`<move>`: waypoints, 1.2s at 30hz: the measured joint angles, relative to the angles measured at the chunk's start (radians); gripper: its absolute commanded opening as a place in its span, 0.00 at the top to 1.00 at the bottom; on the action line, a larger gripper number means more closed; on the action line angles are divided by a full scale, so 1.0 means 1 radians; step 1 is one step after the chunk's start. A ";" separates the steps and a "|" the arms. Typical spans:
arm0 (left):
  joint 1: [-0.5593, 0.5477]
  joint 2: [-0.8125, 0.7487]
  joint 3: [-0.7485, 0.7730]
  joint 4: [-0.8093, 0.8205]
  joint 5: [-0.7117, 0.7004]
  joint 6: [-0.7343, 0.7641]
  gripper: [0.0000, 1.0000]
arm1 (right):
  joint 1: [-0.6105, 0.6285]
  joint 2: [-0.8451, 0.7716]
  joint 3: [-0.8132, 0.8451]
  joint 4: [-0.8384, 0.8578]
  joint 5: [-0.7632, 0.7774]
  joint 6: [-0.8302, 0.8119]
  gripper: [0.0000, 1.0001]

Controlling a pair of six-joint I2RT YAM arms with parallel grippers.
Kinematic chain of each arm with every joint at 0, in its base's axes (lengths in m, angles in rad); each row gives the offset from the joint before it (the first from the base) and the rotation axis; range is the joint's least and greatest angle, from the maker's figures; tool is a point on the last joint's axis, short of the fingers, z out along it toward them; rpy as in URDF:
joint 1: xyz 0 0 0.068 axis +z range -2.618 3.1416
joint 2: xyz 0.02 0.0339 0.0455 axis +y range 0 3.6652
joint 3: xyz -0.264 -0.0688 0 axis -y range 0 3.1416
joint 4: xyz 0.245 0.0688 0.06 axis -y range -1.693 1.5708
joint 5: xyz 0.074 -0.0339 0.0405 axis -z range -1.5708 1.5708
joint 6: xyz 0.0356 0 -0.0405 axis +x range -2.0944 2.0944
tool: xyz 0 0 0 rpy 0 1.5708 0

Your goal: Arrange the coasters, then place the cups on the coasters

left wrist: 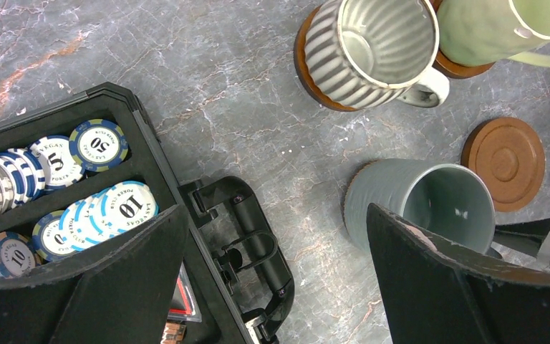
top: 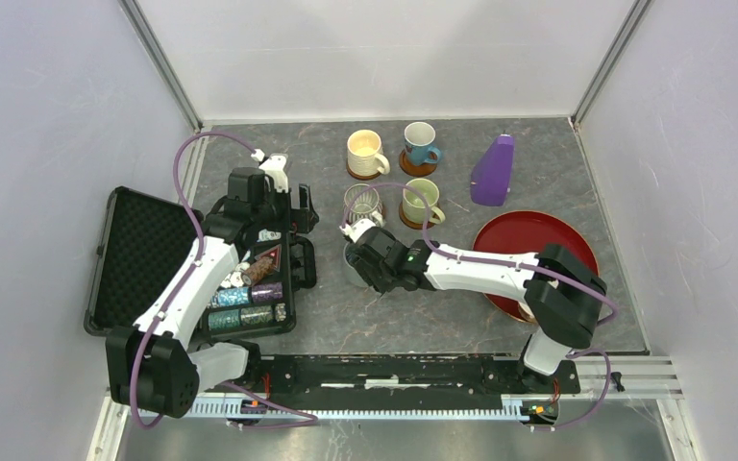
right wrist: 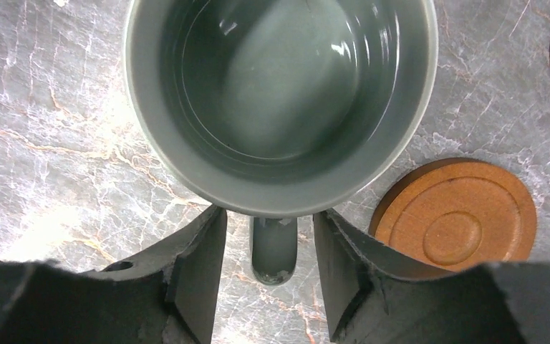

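In the right wrist view a grey-blue cup (right wrist: 279, 100) stands upright on the marble. Its handle (right wrist: 273, 247) lies between my right gripper's (right wrist: 268, 279) jaws, with a gap on each side; the gripper is open. A bare brown coaster (right wrist: 458, 215) lies just right of it. From above, the right gripper (top: 360, 254) hides most of that cup. Cream (top: 366, 152), blue (top: 421, 142), pale green (top: 420, 200) and grey striped (top: 362, 202) cups sit on coasters behind. My left gripper (left wrist: 272, 287) hangs open and empty over the case's latch; it sees the grey-blue cup (left wrist: 430, 204) and the bare coaster (left wrist: 505, 163).
An open black case (top: 144, 254) of poker chips (left wrist: 107, 211) lies at the left under my left arm. A purple cone (top: 493, 171) stands at the back right, and a large red tray (top: 538, 254) lies partly under my right arm.
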 measured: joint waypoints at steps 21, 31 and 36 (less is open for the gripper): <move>0.000 0.005 0.000 0.000 0.029 0.000 0.00 | -0.241 -0.294 -0.124 0.007 -0.394 -0.326 0.12; 0.002 0.101 0.045 -0.016 0.138 0.051 0.00 | -0.529 -0.308 -0.020 -0.180 -0.497 -0.559 0.02; 0.002 0.141 0.077 -0.016 0.192 0.095 0.00 | -0.745 -0.358 0.029 -0.330 -0.498 -0.732 0.08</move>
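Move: Around the grey mug's handle, the right hand is already half open; the mug's middle is about 4 cm ahead and 4 cm left. The white cup, mostly hidden by the arm, is some 34 cm right and 3 cm back, on the red tray centred 33 cm right, 3 cm ahead. The bare brown coaster lies 11 cm right, 3 cm ahead; the green mug 8 cm right, 14 cm ahead. From the left hand the white cup is roughly 50 cm right, 16 cm back, lower. Opening its fingers wide, the right hand comes free of the grey mug's handle, backing off a little as it climbs 5–6 cm and turns some 15 degrees counter-clockwise. It then sweeps right about 20 cm with a forward reach and further rise, turning partly back, towards the tray and white cup. The left hand, open, drifts about 3 cm right and turns some 10 degrees clockwise. ##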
